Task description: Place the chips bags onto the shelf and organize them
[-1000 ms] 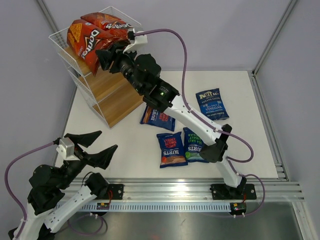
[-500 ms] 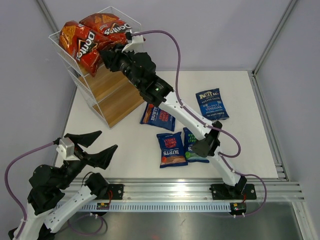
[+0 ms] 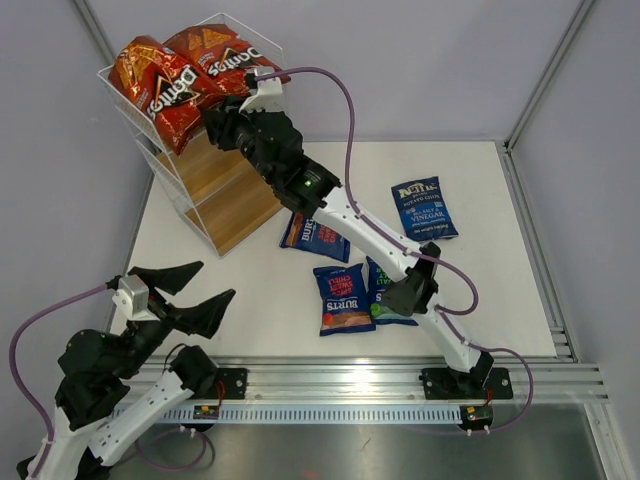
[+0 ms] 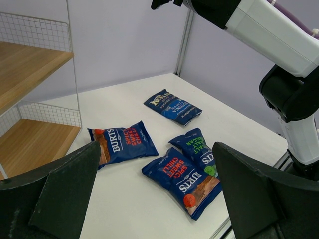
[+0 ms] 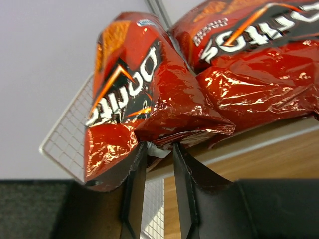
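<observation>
Two red Doritos bags lie on the top tier of the white wire shelf [image 3: 228, 200]. The left bag [image 3: 155, 88] [image 5: 134, 89] tilts over the front edge, beside the other bag [image 3: 218, 48] [image 5: 254, 59]. My right gripper [image 3: 207, 112] [image 5: 159, 147] reaches up from below, its fingertips narrowly apart at the left bag's crumpled lower seam. On the table lie a dark blue Kettle bag [image 3: 425, 207] [image 4: 172, 106] and three Burts bags [image 3: 315, 235] [image 3: 343, 298] [image 3: 392, 290]. My left gripper [image 3: 205, 283] [image 4: 155, 145] hangs open near the front left, holding nothing.
The shelf's lower wooden boards [image 4: 30, 59] hold nothing that I can see. The right arm [image 3: 360, 225] stretches diagonally above the table, over the Burts bags. A metal rail [image 3: 400, 380] runs along the near edge, and grey walls close in the back and sides.
The right gripper has moved down a little by the left Doritos bag on the top tier, next to the other red bag. The left arm has not moved.
</observation>
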Robot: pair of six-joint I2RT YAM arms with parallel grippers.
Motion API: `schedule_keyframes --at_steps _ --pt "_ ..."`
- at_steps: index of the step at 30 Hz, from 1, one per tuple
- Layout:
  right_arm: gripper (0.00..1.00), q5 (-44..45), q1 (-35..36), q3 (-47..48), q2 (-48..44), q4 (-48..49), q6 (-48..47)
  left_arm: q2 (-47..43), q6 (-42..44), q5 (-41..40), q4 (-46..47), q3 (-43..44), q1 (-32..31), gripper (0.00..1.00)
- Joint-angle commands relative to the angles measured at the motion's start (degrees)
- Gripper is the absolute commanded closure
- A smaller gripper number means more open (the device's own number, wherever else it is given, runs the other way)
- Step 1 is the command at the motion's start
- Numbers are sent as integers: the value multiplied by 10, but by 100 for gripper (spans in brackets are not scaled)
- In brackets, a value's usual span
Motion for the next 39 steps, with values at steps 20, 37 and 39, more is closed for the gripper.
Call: schedule_keyframes --at_steps 20,37,39 --pt "34 -32 5 -133 -219 -81 -66 -69 -27 -110 8 3 7 1" --pt "1 72 -166 -794 -728 -288 -5 244 -108 25 -20 47 285 1" --pt "1 93 -166 -874 -779 -278 -7 254 -96 32 -29 41 284 1"
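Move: The right hand, raised at the top shelf, has its fingertips at the near corner of the front Doritos bag, whose middle lies about 8 cm left and 4 cm ahead. Some 44 cm below, the green Burts bag is 38 cm right and 9 cm back, the vinegar bag 48 cm right and 12 cm ahead, and the shelf-side chilli bag 20 cm right and 5 cm ahead. From the left hand, that chilli bag lies about 34 cm ahead, 18 cm right and 32 cm down. The right fingertips come free of the front Doritos bag's corner as the gripper opens wide; after a slight dip the hand backs out and rises a few centimetres, then swings some 35 cm right, sinking and drawing back about 11 cm net, towards the loose Burts bags, fingers tipping down. Later the open left hand goes about 10 cm forward and sinks 6 cm towards the shelf-side chilli bag, turning nearly 30 degrees counter-clockwise and tipping down. ##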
